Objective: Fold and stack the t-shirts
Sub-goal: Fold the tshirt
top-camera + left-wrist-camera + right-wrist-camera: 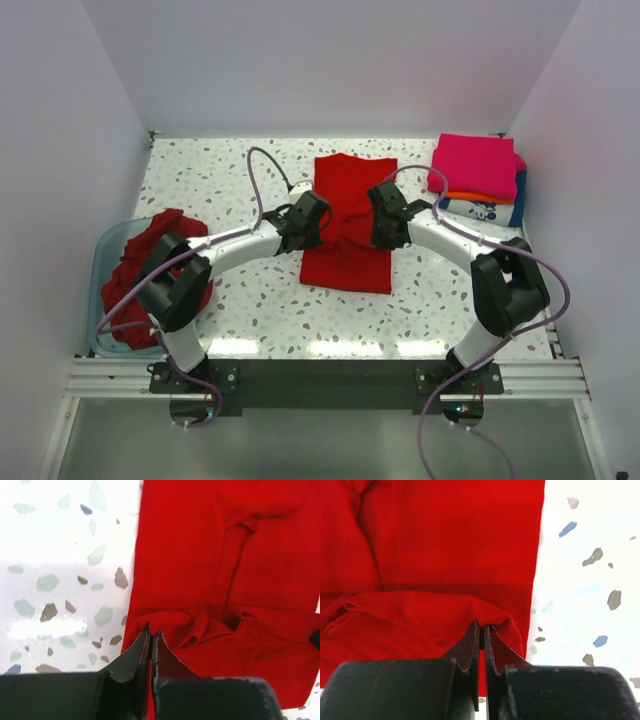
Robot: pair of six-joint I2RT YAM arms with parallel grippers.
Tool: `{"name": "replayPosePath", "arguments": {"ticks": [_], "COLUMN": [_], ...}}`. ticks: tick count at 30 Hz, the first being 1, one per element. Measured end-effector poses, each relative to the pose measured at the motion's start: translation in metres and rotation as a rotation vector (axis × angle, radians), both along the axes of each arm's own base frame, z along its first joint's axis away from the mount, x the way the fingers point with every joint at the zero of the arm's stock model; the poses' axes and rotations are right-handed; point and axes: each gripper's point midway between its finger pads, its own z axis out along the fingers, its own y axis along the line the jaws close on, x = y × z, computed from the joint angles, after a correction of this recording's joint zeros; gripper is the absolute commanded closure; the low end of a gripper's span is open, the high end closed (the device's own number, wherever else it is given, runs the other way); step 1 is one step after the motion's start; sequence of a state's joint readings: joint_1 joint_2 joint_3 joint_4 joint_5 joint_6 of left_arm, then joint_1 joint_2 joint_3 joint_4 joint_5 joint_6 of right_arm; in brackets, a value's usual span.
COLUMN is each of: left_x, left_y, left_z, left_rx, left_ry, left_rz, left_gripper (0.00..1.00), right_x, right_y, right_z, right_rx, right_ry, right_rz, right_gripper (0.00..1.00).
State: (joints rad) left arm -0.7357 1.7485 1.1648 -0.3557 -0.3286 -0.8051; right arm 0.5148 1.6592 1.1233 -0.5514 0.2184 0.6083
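A bright red t-shirt (350, 215) lies as a long strip on the speckled table (220, 180). My left gripper (310, 222) pinches its left edge and is shut on the cloth (165, 622). On the other side, my right gripper (385, 220) is shut on the right edge (492, 612). The cloth bunches up in a ridge between the two grippers. A folded stack (478, 180) sits at the back right, with a magenta pink shirt (475, 162) on top, orange below it and white with blue print at the bottom.
A translucent teal tub (110, 290) at the left edge holds crumpled red shirts (150, 270). White walls close in the back and both sides. The metal rail with the arm bases runs along the near edge.
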Motion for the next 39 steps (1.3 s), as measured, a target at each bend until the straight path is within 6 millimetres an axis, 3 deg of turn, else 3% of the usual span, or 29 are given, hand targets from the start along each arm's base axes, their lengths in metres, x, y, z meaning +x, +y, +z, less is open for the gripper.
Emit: {"name": "replayPosePath", "arguments": {"ticks": [9,21,24,25,28,33,35,39], "left_x": [0.039,0.067,0.071,0.074,0.092,0.119,0.111,0.085], "left_y": [-0.02,-0.016,-0.015,-0.014,-0.009,-0.003,0.004,0.018], "left_z": [0.005,0.001,-0.003,-0.002,0.016,0.072,0.091,0.098], "left_rx": [-0.016,-0.01,0.0,0.006,0.02,0.009,-0.002,-0.022], "left_ry": [-0.023,-0.024,-0.017,-0.015,-0.047,-0.178,-0.209,-0.219], "left_rz": [-0.04,-0.051,-0.061,-0.061,-0.039,0.003,0.004,-0.008], "left_gripper": [1.0,0.99,0.53,0.31,0.12,0.09,0.09,0.09], "right_x": [0.024,0.058,0.065,0.069,0.084,0.102,0.1,0.075], "right_y": [-0.012,-0.017,-0.02,-0.022,-0.026,-0.04,-0.044,-0.048], "right_z": [-0.012,-0.014,-0.017,-0.018,-0.008,0.034,0.054,0.08], "right_rx": [0.0,0.012,0.011,0.012,0.021,0.041,0.054,0.087], "right_ry": [0.029,0.018,0.028,0.033,0.019,-0.076,-0.117,-0.177], "right_rz": [-0.025,-0.038,-0.047,-0.049,-0.057,-0.08,-0.082,-0.069], "right_gripper": [1.0,1.0,0.77,0.59,0.39,0.32,0.31,0.3]}}
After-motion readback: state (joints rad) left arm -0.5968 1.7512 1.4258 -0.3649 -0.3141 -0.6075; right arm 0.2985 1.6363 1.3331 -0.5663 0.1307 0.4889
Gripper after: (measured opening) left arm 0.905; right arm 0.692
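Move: Both hands already pinch the t-shirt's near end by its two corners. The spot where it will be laid is about 7 cm ahead of each hand, 2 cm to its right and 1 to 2 cm lower. The shirt's far edge has its middle some 19 cm ahead of the left hand and 8 cm to its right. The folded stack lies about 17 cm ahead of the right hand and 19 cm to its right. Both hands draw the pinched shirt end some 7 cm farther forward, open, and lift away about 10 cm. ##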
